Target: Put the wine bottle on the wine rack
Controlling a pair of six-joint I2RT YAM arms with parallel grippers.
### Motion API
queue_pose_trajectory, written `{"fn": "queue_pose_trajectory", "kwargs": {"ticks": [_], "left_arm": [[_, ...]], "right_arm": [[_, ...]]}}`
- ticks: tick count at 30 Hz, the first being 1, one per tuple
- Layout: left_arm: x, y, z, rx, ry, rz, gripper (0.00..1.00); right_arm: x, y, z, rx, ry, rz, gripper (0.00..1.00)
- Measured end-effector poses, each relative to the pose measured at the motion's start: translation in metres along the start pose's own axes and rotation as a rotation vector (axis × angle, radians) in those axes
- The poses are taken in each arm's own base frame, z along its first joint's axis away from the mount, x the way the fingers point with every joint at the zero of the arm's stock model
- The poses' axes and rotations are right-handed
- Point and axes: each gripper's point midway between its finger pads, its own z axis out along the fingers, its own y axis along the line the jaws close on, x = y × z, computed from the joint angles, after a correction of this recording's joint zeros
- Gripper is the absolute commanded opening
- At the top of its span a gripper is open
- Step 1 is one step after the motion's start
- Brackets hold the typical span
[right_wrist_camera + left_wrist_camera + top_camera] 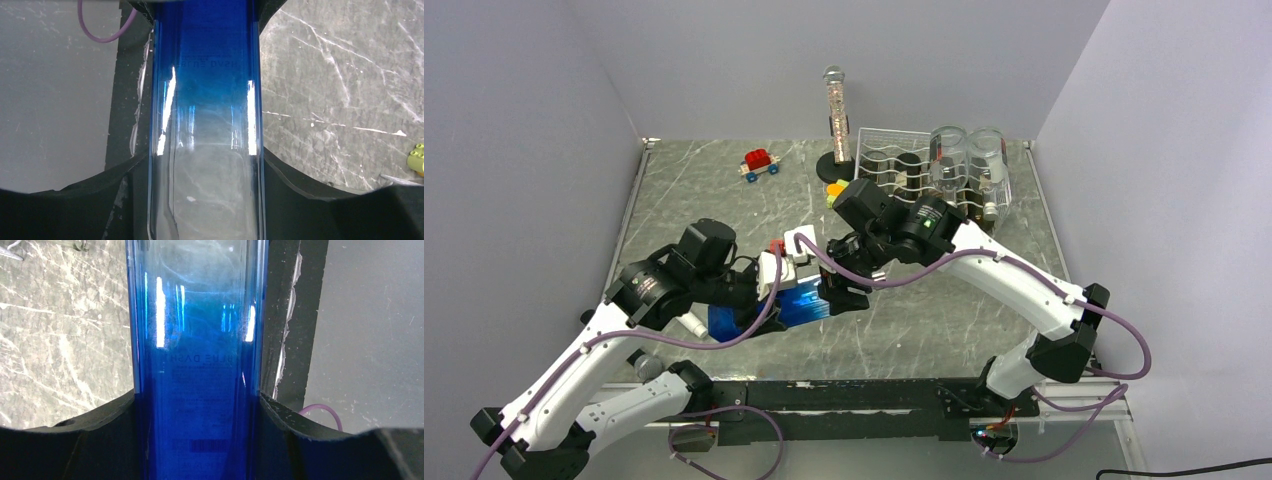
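The wine bottle point(796, 304), blue glass fading to clear at one end, lies level above the table's near middle, held between both arms. My left gripper point(762, 312) is shut on its dark blue part point(197, 340), one finger point(75, 445) pressed on each side. My right gripper point(845, 296) grips the clear end point(205, 115), and its fingers point(310, 200) touch both sides of the glass. The wine rack point(886, 160), white wire with wavy cradles, stands at the back right, well beyond both grippers. Two clear bottles point(947, 160) lie on its right part.
A tall glitter tube on a black base point(835, 115) stands just left of the rack. A red toy car point(760, 163) sits at the back left. Small yellow pieces point(835, 188) lie in front of the tube. The table's dark near edge point(287, 315) runs in front of the bottle.
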Motion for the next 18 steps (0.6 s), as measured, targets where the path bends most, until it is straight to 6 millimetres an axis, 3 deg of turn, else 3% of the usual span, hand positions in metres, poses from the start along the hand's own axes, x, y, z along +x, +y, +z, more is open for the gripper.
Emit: {"fn": "queue_pose_trajectory", "kwargs": {"ticks": [2, 4, 7, 10, 11, 18], "left_arm": [[0.0, 0.001, 0.0, -0.007, 0.002, 0.003, 0.1], [0.0, 0.002, -0.001, -0.015, 0.001, 0.01, 0.38], [-0.002, 0.003, -0.003, -0.026, -0.011, 0.026, 0.67], [-0.011, 0.005, -0.007, -0.054, -0.054, 0.05, 0.86], [-0.017, 0.007, -0.01, -0.073, -0.081, 0.062, 0.98], [-0.048, 0.017, -0.028, -0.179, -0.219, 0.141, 0.99]], "right_arm": [[0.0, 0.0, 0.0, 0.006, -0.005, -0.005, 0.0], [-0.001, -0.001, 0.0, 0.016, -0.016, -0.013, 0.0], [-0.001, 0.0, -0.002, 0.034, -0.038, -0.027, 0.0], [-0.003, 0.0, -0.007, 0.063, -0.066, -0.044, 0.0], [-0.002, 0.001, -0.01, 0.075, -0.069, -0.043, 0.0], [0.033, 0.01, -0.014, 0.105, 0.021, 0.008, 0.0]]}}
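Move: Both hands hold the blue bottle across the front of the table. Its middle lies about 4 cm right and 1 cm ahead of the left hand, and some 7 cm left and 1 cm back of the right, at grip height. From the right hand the wine rack is roughly 32 cm ahead, 23 cm right and 12 cm lower. The yellow-green blocks are about 35 cm straight ahead, 21 cm below. The left fingers let go of the blue bottle, spreading wide, and come free upward about 5 cm and slightly forward, the hand tipping up some 15-20 degrees. The right fingers keep their grip on the clear part, first nearly still, then carry the bottle about 3.5 cm to the right, dipping a little at the end. ##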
